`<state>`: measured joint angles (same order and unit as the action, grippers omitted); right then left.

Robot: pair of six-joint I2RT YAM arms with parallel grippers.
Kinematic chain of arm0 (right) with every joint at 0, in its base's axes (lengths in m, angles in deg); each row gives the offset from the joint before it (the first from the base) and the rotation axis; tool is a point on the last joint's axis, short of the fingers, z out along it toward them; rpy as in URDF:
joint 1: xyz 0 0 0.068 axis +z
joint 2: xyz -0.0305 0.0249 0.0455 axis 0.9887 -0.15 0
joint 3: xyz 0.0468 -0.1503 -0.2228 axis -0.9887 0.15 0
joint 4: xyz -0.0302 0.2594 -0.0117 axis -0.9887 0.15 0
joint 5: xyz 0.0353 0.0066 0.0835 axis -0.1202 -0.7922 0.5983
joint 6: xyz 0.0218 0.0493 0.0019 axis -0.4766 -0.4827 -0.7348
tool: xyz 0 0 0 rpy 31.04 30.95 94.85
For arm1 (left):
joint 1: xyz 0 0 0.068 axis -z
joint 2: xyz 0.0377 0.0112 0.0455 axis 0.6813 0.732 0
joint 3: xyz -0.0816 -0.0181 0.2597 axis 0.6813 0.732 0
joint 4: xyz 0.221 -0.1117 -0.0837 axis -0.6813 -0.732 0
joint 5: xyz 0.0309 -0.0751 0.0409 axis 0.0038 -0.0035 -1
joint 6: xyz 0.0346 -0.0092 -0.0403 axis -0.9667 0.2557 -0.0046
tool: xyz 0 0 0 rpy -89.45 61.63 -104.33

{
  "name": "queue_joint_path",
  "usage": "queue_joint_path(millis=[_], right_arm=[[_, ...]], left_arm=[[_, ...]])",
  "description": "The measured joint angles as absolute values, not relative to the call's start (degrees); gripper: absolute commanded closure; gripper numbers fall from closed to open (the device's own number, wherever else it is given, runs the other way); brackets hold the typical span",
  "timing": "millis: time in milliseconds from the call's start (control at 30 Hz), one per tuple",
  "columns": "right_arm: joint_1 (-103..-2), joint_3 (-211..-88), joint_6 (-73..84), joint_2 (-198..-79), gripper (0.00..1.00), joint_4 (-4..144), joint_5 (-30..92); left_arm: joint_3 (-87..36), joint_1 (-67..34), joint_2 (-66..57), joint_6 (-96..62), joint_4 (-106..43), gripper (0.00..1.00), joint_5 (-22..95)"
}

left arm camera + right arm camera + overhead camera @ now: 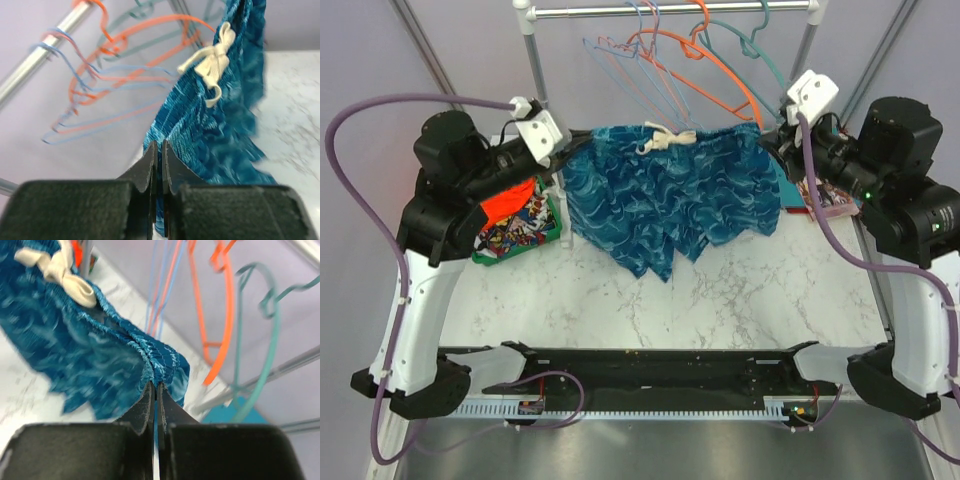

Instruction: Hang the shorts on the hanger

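The dark-blue shorts (670, 195) with a teal wavy print and a white drawstring (665, 138) hang stretched by the waistband between both grippers, legs hanging above the marble table. My left gripper (563, 157) is shut on the waistband's left end (159, 131), and its fingertips (157, 146) pinch the fabric. My right gripper (773, 140) is shut on the right end (160, 357), with its tips (155, 386) closed on the gathered elastic. The thin pale blue hanger (620, 68) hangs on the rail behind the shorts, seen as blue wire (105, 122) and as blue strands (165, 285).
A metal rail (670, 10) at the back carries a thin pink hanger (655, 75), a thick orange hanger (725, 80) and a teal hanger (765, 55). A green bin (556, 222) with an orange garment (510, 205) sits at left. A pink bin (832, 208) sits at right.
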<state>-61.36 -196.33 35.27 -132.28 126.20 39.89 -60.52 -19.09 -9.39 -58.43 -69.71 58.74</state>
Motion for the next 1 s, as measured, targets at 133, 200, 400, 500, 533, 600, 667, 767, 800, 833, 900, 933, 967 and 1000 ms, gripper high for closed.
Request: queue_joint_path(millis=[133, 200, 400, 500, 533, 600, 667, 767, 800, 833, 900, 933, 967, 1000], right_arm=[[-61.4, -181.0, 40.6, -124.3, 1.00, 130.0, 44.2], [-61.3, -170.2, 43.7, -120.2, 1.00, 132.5, 46.2], [-60.7, -147.0, 49.8, -118.8, 1.00, 133.6, 48.7], [-57.6, -139.8, 50.4, -121.7, 1.00, 130.2, 47.8], [-55.4, -137.2, 50.4, -123.3, 1.00, 128.3, 46.9], [-52.3, -134.0, 50.6, -126.0, 1.00, 125.4, 45.7], [-50.1, -131.1, 51.1, -127.8, 1.00, 122.7, 44.6], [-47.4, -126.9, 52.2, -128.6, 1.00, 120.4, 43.4], [-46.7, -126.0, 52.6, -128.5, 1.00, 120.3, 43.1], [-46.0, -125.3, 52.9, -128.5, 1.00, 120.3, 42.9], [-44.6, -124.4, 53.2, -128.3, 1.00, 120.2, 42.6], [-43.6, -124.2, 53.2, -128.1, 1.00, 120.3, 42.6], [-42.9, -124.2, 53.1, -127.9, 0.99, 120.2, 42.6], [-41.8, -124.2, 53.0, -127.6, 0.99, 120.2, 42.5]], left_arm=[[-46.8, -19.1, -16.6, -59.0, -70.3, 0.98, 63.8], [-37.4, -19.1, -20.5, -60.4, -71.4, 0.98, 66.4], [-11.8, -18.1, -24.3, -67.1, -71.9, 0.98, 69.8], [-2.7, -17.4, -23.0, -71.2, -72.0, 0.98, 69.8], [0.3, -17.1, -22.7, -73.3, -71.6, 0.98, 69.8], [3.9, -16.9, -22.8, -77.0, -71.7, 0.98, 69.8], [6.5, -16.4, -23.3, -81.3, -72.4, 0.93, 69.8], [9.4, -14.2, -26.1, -88.6, -75.9, 0.58, 69.6], [9.8, -12.8, -27.3, -90.2, -77.8, 0.48, 69.5], [10.2, -11.1, -28.6, -91.5, -79.8, 0.45, 69.1], [10.4, -8.4, -30.2, -92.8, -82.8, 0.44, 69.1], [10.4, -7.4, -30.4, -92.6, -83.7, 0.44, 69.1], [10.3, -7.2, -30.4, -92.5, -84.0, 0.44, 69.1], [10.1, -6.8, -30.0, -91.5, -84.4, 0.43, 68.7]])
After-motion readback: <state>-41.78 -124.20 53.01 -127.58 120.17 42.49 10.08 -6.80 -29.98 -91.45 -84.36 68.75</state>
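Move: Below and behind both raised hands, which still stretch the waistband between them, is the bare table near its front edge: about 17 cm back, 2 cm left and 44 cm down from the left hand, about 12 cm back, 4 cm left and 44 cm down from the right. The green basket stands some 11 cm ahead and 22 cm left of the left hand, at table level. The orange hanger hangs roughly 12 cm ahead and 9 cm left of the right hand, about level with it. Swinging down fast about 42 cm and drawing back towards the front edge, both hands lower the shorts away from the hangers onto the table, fingers tipping downward. Near the bottom the left slides back almost level, some 17 cm back in all, and spreads its fingers around the waistband; the right keeps its pinch. ##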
